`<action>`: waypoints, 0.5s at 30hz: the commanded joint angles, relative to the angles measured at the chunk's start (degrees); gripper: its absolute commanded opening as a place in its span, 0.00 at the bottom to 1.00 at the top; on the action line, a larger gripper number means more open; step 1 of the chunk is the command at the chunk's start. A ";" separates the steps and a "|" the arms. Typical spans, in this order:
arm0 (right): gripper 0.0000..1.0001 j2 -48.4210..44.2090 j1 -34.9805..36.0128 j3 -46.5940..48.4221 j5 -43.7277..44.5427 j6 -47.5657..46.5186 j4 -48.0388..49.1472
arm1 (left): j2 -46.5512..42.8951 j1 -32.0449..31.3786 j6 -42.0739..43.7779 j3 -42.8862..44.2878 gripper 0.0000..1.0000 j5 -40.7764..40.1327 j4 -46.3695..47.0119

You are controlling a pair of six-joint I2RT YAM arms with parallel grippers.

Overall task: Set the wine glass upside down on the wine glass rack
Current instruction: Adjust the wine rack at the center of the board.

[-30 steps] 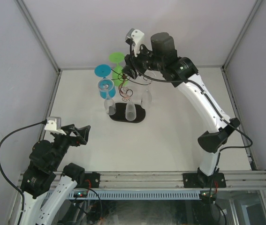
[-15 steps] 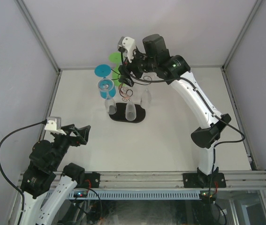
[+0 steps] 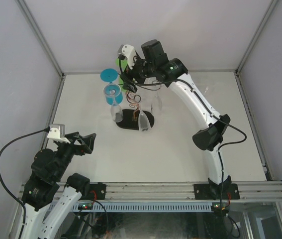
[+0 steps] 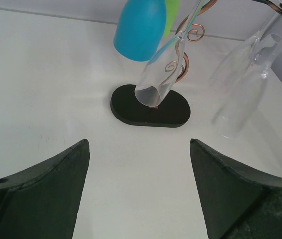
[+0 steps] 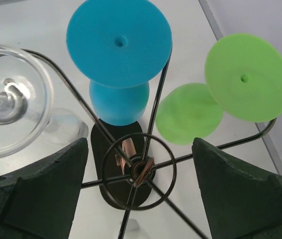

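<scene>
The wine glass rack [image 3: 134,101] stands on its black oval base [image 3: 131,119] at the back of the table. Several glasses hang upside down on it: a blue wine glass [image 3: 112,92], a green one [image 5: 188,113] and clear ones [image 3: 143,121]. My right gripper [image 3: 127,78] hovers directly above the rack's hub [image 5: 138,169], open, with nothing between its fingers. In the right wrist view [image 5: 140,142] the blue foot [image 5: 118,42] and green foot [image 5: 245,77] lie just ahead. My left gripper [image 3: 83,142] is open and empty, well short of the base [image 4: 150,105].
White walls and metal frame posts [image 3: 41,37] close in the table at the back and sides. Two clear glasses [image 4: 245,94] hang out past the base on the rack's right. Bare white tabletop [image 3: 180,144] lies between the rack and the arm bases.
My right gripper has opened wide and slid left over the top of the rack. The front clear glass now hangs tilted. The left arm has not moved.
</scene>
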 commanded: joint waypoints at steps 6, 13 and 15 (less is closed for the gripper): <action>0.77 1.49 -0.06 2.77 1.16 0.69 1.80 | 0.35 0.38 0.86 -1.08 0.86 0.46 2.11; 0.64 1.67 -0.09 2.69 1.56 1.44 1.20 | 0.01 0.36 0.90 -1.16 0.86 0.35 2.13; 0.57 1.58 0.00 2.64 1.98 1.59 1.00 | -0.05 0.39 0.82 -1.12 0.86 0.28 2.18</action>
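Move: The wine rack's top ring lies practically between the right hand's open fingers, about 1 cm ahead, 1 cm to the left and 2 cm lower. The upturned blue glass's foot is roughly 9 cm left and 3 cm ahead; the green glass's foot, 8 cm ahead and 4 cm left; a clear glass's foot, 8 cm left and 3 cm back. From the left hand, the ring is some 23 cm ahead, 16 cm right and 5 cm higher. The wine rack's top ring is being closed in on from both sides: the right hand eases about 1 cm down, forward and to the left onto it, wrist attitude kept, while the fingers narrow by roughly a quarter of their gap until their inner faces come close beside the ring's rim. Whether they already touch it can't be told. ##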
